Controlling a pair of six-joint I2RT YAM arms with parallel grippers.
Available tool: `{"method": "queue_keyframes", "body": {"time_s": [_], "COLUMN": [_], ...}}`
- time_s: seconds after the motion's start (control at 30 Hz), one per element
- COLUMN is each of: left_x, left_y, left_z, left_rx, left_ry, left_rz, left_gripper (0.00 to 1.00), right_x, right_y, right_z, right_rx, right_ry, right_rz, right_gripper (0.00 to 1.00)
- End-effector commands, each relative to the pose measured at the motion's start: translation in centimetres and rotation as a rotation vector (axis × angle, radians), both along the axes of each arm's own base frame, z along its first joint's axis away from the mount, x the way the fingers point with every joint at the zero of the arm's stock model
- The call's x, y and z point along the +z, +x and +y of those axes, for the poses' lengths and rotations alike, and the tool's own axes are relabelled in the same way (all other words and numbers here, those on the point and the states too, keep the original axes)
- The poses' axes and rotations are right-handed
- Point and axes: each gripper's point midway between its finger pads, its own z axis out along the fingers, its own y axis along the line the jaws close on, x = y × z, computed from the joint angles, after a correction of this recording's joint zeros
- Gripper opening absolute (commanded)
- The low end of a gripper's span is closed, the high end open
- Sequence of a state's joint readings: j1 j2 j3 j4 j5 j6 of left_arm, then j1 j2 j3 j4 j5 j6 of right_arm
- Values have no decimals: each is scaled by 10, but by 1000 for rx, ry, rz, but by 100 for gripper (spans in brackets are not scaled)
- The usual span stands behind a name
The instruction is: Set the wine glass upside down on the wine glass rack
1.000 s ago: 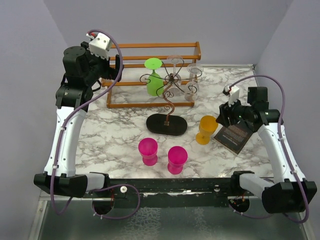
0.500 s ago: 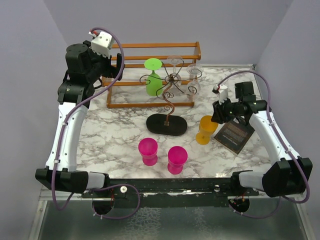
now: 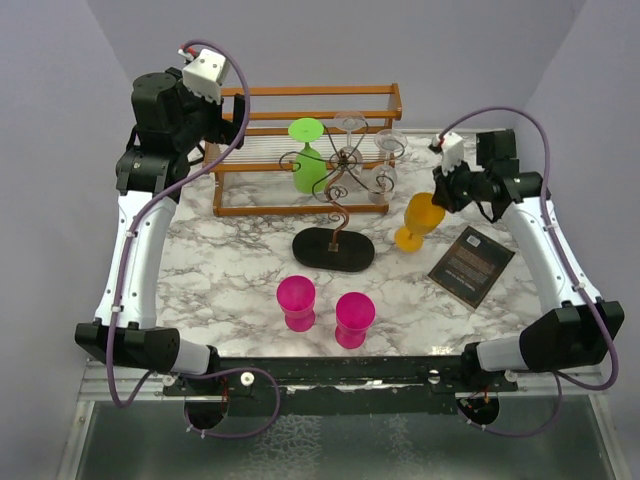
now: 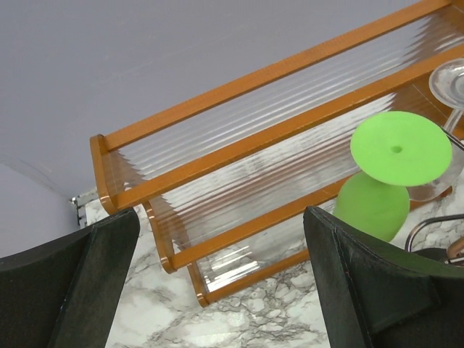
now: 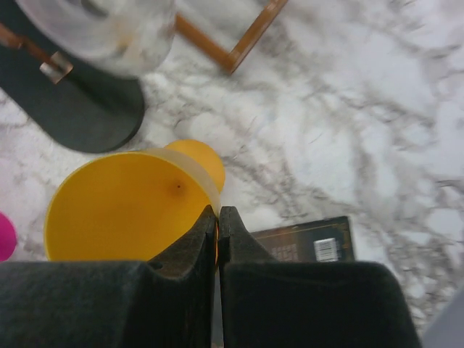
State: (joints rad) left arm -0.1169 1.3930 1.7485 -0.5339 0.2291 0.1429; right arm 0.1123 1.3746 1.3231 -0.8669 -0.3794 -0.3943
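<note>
A yellow wine glass (image 3: 418,222) hangs tilted above the marble table, right of the wine glass rack (image 3: 335,205). My right gripper (image 3: 441,198) is shut on the glass's rim. In the right wrist view the fingertips of that gripper (image 5: 218,212) pinch the rim's thin wall, with the yellow bowl (image 5: 123,206) to their left and the rack's black base (image 5: 80,109) beyond. A green glass (image 3: 308,160) and clear glasses (image 3: 386,160) hang upside down on the rack. My left gripper (image 3: 232,135) is open and holds nothing, up beside the wooden shelf; its view (image 4: 221,214) shows the green glass (image 4: 384,181).
An orange-brown slatted shelf (image 3: 300,110) (image 4: 254,130) stands behind the rack. Two pink glasses (image 3: 296,302) (image 3: 354,318) stand upright near the front edge. A dark card (image 3: 471,265) (image 5: 304,238) lies flat at the right.
My right gripper has closed on the yellow glass's rim and carried it up and toward the back, tilting it. The left arm has shifted only slightly.
</note>
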Motion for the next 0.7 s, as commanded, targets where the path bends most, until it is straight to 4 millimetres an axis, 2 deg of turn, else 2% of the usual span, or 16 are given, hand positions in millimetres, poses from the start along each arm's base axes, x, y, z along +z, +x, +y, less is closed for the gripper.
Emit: {"method": "queue_keyframes", "body": {"time_s": [0.0, 0.07, 0.2, 0.33, 0.4, 0.47, 0.57, 0.67], "left_x": [10, 10, 10, 18, 22, 27, 31, 36], "left_y": [12, 16, 29, 42, 48, 53, 61, 67], "left_z": [9, 9, 8, 6, 5, 3, -2, -11], "left_rx": [50, 51, 61, 68, 72, 71, 60, 28], "left_ry": [13, 12, 0, -26, -42, -60, -92, -142], "left_rz": [-14, -9, 3, -5, -10, -17, -19, -20], "left_gripper": [99, 99, 99, 99, 99, 99, 99, 98], "right_x": [59, 76, 112, 145, 167, 187, 222, 257], "right_y": [40, 55, 87, 113, 125, 134, 146, 151], "right_z": [-20, -30, -64, -99, -108, -107, -94, -80], "right_rx": [-73, -114, -253, -381, -424, -437, -409, -376], "right_ry": [-88, -117, -211, -286, -295, -273, -192, -98], "right_rz": [-199, -242, -341, -433, -493, -543, -630, -717], "right_gripper": [2, 2, 2, 2, 2, 2, 2, 2]}}
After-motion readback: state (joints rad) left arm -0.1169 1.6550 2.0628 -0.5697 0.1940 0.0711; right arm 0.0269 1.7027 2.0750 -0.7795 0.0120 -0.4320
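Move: The right hand already has the orange wine glass by its rim, just clear of the table. From that hand the hub of the wine glass rack is about 21 cm left, 2 cm ahead and some 12 cm higher. A clear glass hangs roughly 8 cm to the right of the hub and the green glass 6 cm to its left. The book lies 11 cm right, 2 cm back and 20 cm below. From the left hand, the orange glass is some 38 cm right, 10 cm back and 29 cm lower. Up and forward in one fast sweep, about 18 cm of rise and 15 cm of reach, the right arm carries the orange glass away from the rack, drifting right as well. The wrist tips up some 30 degrees while swinging clockwise, the shut fingers still pinching the rim. The left hand, wide open and empty, eases forward above the table's left side. ##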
